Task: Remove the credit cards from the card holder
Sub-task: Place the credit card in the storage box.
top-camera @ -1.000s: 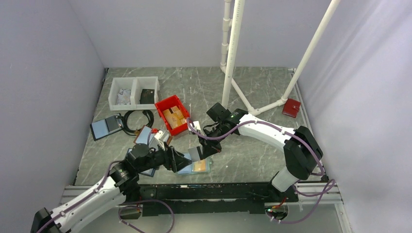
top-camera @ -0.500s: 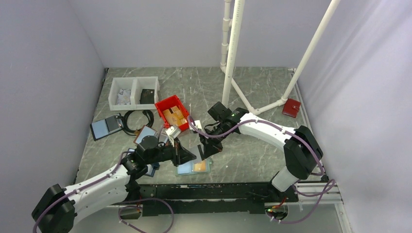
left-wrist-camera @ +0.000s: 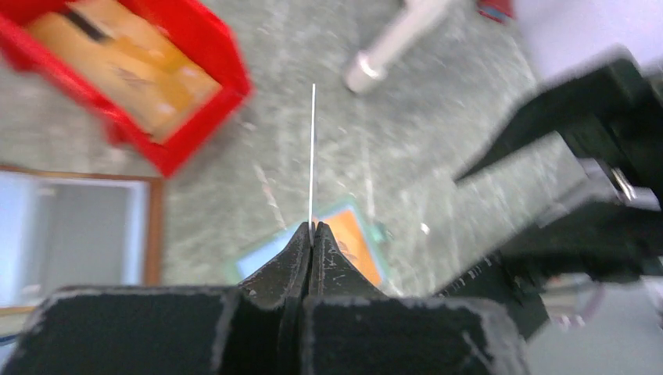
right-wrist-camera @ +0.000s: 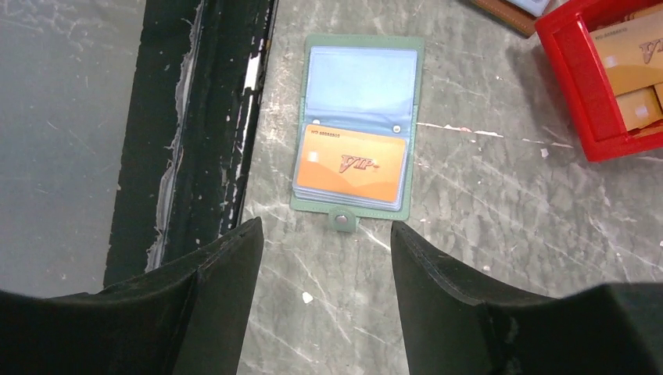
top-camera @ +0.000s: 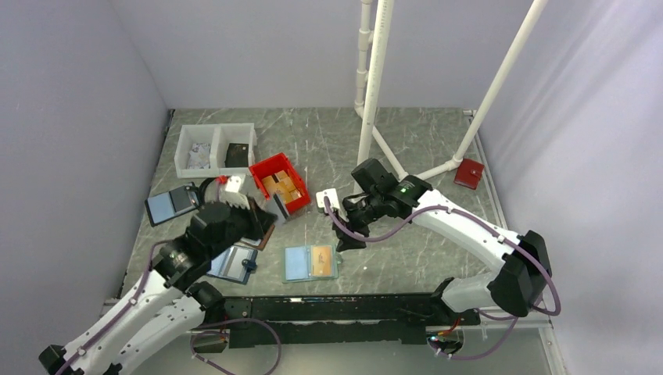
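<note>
The card holder [top-camera: 299, 263] lies open and flat near the table's front edge, with a teal rim and pale blue pockets. An orange credit card [right-wrist-camera: 350, 164] sits in the panel beside its snap tab. My left gripper [left-wrist-camera: 311, 230] is raised to the holder's left, near the red bin. It is shut on a thin pale credit card [left-wrist-camera: 313, 156] that shows edge-on and sticks straight out from the fingertips. My right gripper [right-wrist-camera: 324, 226] hangs open just right of the card holder [right-wrist-camera: 360, 78], facing the tab, with nothing between its fingers.
A red bin [top-camera: 277, 184] of tan cards stands behind the holder, with a white two-part tray [top-camera: 216, 147] further back. Other folders lie at the left [top-camera: 170, 205] and under my left arm [top-camera: 232, 263]. White pipes [top-camera: 375, 94] rise at the back. A black rail [top-camera: 336, 308] lines the front edge.
My left gripper shut on a card at the holder, then lifted back and left with it. My right gripper opened and drew away to the right; the holder now lies flat.
</note>
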`<action>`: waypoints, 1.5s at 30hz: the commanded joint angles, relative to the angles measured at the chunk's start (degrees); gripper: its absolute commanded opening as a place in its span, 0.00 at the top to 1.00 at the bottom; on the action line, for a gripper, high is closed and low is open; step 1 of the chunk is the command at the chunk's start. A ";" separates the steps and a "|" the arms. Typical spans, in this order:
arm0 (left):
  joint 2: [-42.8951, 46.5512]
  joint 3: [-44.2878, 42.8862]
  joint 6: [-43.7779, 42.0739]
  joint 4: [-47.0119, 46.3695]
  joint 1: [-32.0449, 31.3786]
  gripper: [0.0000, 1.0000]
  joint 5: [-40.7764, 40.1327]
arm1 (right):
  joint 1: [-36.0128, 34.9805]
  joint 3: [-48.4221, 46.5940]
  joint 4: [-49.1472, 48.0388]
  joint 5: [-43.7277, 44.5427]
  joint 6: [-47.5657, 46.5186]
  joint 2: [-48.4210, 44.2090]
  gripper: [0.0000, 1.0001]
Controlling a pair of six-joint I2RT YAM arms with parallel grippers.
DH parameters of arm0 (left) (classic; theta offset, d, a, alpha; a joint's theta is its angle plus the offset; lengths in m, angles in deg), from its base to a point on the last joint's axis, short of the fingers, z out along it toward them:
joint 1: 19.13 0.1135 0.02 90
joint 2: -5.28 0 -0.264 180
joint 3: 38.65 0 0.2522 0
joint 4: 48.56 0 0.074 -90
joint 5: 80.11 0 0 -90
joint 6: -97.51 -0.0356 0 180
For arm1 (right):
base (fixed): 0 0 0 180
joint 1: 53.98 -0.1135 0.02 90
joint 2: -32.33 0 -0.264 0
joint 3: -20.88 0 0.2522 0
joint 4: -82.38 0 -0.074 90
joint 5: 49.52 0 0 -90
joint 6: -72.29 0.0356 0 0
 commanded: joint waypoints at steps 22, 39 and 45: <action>-65.33 -53.11 -35.90 4.79 58.52 1.00 14.19 | -6.00 -1.50 7.45 0.07 -10.13 1.87 0.37; -88.51 -74.04 -31.07 18.42 53.77 1.00 -7.07 | -8.38 -2.19 8.37 1.72 -10.76 6.12 0.38; -94.97 -79.95 -29.25 23.00 51.30 0.95 -15.30 | -8.38 -2.30 8.56 1.56 -10.92 6.79 0.39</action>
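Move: The storage box's left compartment, with white cards in it, lies about 32 cm ahead of the left hand, 29 cm to its left and 17 cm below; the black-card compartment is level with that one, 13 cm to its right. The red bin sits 20 cm ahead and 3 cm right, the cable coil 17 cm ahead and 14 cm left. From the right hand, the green card holder is 2 cm back, 11 cm left, 17 cm below. The card, still pinched in the left fingers, is swept quickly forward and left, about 32 cm each way, rising some 5 cm at first, then going down about 15 cm over the storage box's left compartment as the wrist swings left and tips the fingers steeply down. The empty, open right hand eases back and down towards the green card holder. ##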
